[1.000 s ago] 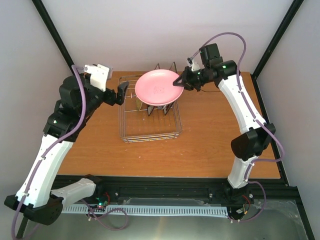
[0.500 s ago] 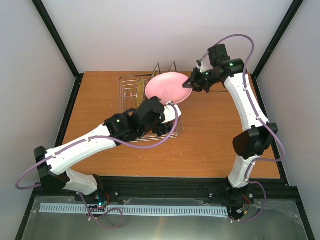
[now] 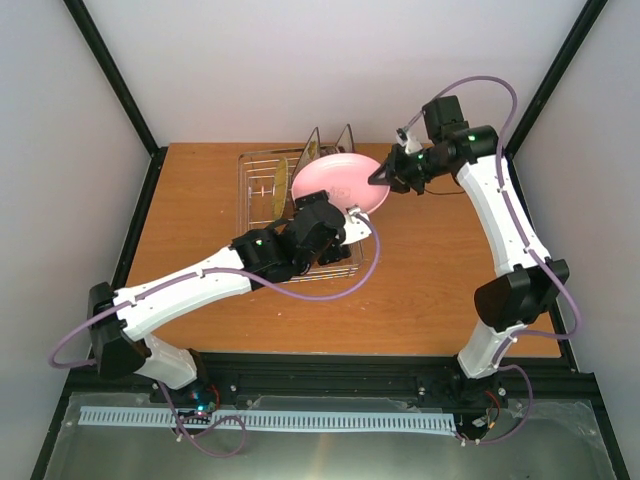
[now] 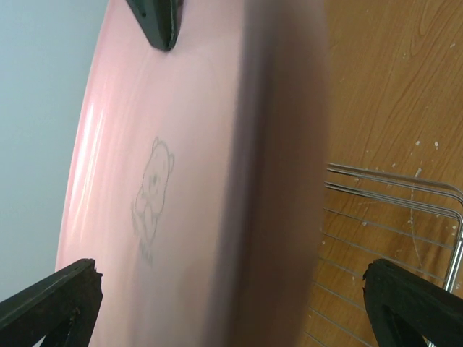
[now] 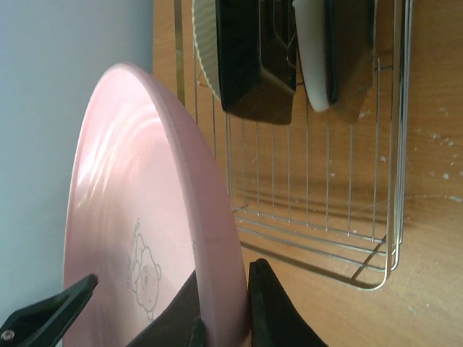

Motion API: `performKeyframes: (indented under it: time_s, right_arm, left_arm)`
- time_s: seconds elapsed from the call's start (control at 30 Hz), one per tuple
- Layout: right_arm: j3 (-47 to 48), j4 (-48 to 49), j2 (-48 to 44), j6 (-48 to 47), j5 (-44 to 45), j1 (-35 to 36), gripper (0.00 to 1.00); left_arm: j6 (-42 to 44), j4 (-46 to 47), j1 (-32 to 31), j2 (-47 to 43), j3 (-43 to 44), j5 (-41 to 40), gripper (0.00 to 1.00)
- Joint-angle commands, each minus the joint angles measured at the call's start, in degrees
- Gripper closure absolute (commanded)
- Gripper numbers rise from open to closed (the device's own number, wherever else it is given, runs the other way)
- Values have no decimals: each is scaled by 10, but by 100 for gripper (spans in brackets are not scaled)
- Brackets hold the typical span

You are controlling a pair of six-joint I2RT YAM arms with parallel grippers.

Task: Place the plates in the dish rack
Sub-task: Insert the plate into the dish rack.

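The round pink plate [image 3: 338, 180] hangs tilted over the right part of the dish rack [image 3: 243, 190]. My right gripper [image 3: 383, 176] is shut on its right rim; in the right wrist view the rim [image 5: 217, 289] sits pinched between the two fingers [image 5: 278, 311]. My left gripper [image 3: 350, 209] is open at the plate's near edge, and its wrist view shows the plate [image 4: 188, 181] filling the space between the spread fingertips [image 4: 51, 303]. A tan plate [image 5: 205, 43] and two square plates [image 5: 253, 58] [image 5: 315, 50] stand upright in the rack [image 5: 325, 210].
The left arm [image 3: 200, 280] lies across the table's front half, over the rack's near corner. The rack's right rim [image 4: 405, 217] runs under the pink plate. Bare wooden table [image 3: 440, 270] lies right of the rack.
The left arm swung from the rack's left side round to its front and brought its open jaws up to the pink plate. The right gripper carried the plate a little to the right.
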Motion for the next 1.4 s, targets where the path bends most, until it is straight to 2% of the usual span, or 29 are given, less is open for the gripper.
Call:
performKeyframes:
  time_s: [0.0,0.1,0.17,0.27,0.37,0.47,0.5,0.53,0.6,0.63,0.7,0.8,1.0,1.1,1.2,1.27,1.37]
  right_arm:
    - [-36,18,-40,4,-31,14,97]
    - [-66,32,-55,9,-37,18,97]
    - [-80,40,-61,12,-38,19,97]
    - [-91,45,-64,14,-39,18,97]
    - [-103,52,-64,17,-43,19,97]
    - [-107,62,-64,23,-49,19,97]
    - [-105,64,-64,25,-50,19,97]
    - [-104,67,-64,26,-50,19,92]
    - [-100,75,-66,32,-49,19,67]
    - [-98,80,-68,36,-48,18,60]
    - [-93,88,-71,43,-47,15,38]
    - [-89,109,-85,53,-53,-2,26]
    - [-99,149,-128,58,-98,-104,6]
    - [-106,152,-145,50,-117,-161,1]
    - [-113,148,-154,44,-128,-190,0]
    - [-121,148,-157,42,-134,-194,0]
    - [-142,166,-167,53,-141,-195,0]
  left_arm:
    - [51,57,-5,12,2,-8,0]
    - [67,78,-5,16,1,-11,5]
    - [74,86,-5,16,0,-15,22]
    - [76,97,-5,12,0,-14,62]
    - [65,78,-5,15,11,9,79]
    - [42,56,-5,20,21,28,90]
    - [32,49,-5,20,24,35,92]
    - [18,42,-5,21,27,39,94]
    - [-15,21,-5,21,36,51,98]
    - [-30,15,-5,21,38,52,98]
    - [-52,-4,-5,18,36,54,99]
    - [-73,-22,-5,4,20,34,99]
    - [-119,-46,5,-57,7,3,99]
    - [-152,-61,41,-84,14,9,98]
    - [-203,-70,123,-102,22,45,98]
    - [-245,-81,209,-101,40,90,97]
    - [-311,-120,301,-60,92,171,98]
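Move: Around the near rim of the pink plate, the left hand stands open, with the plate's middle about 8 cm ahead at roughly its height. Well below, standing in the rack, are the yellow pie plate, some 10 cm left and 6 cm ahead of the left hand, and the left flowered square plate, some 5 cm left and 6 cm ahead. The right hand still grips the pink plate's right rim, its middle about 7 cm to the left. Closing on the near rim of the pink plate while barely shifting, the left fingers pinch it as the right hand lowers its side some 3 cm. The right fingers then open and back off, about 11 cm to the right and 11 cm up from there. The left hand carries the plate about 15 cm left, with some rise and forward reach, turning some 25 degrees counter-clockwise and rolling its left side down. ##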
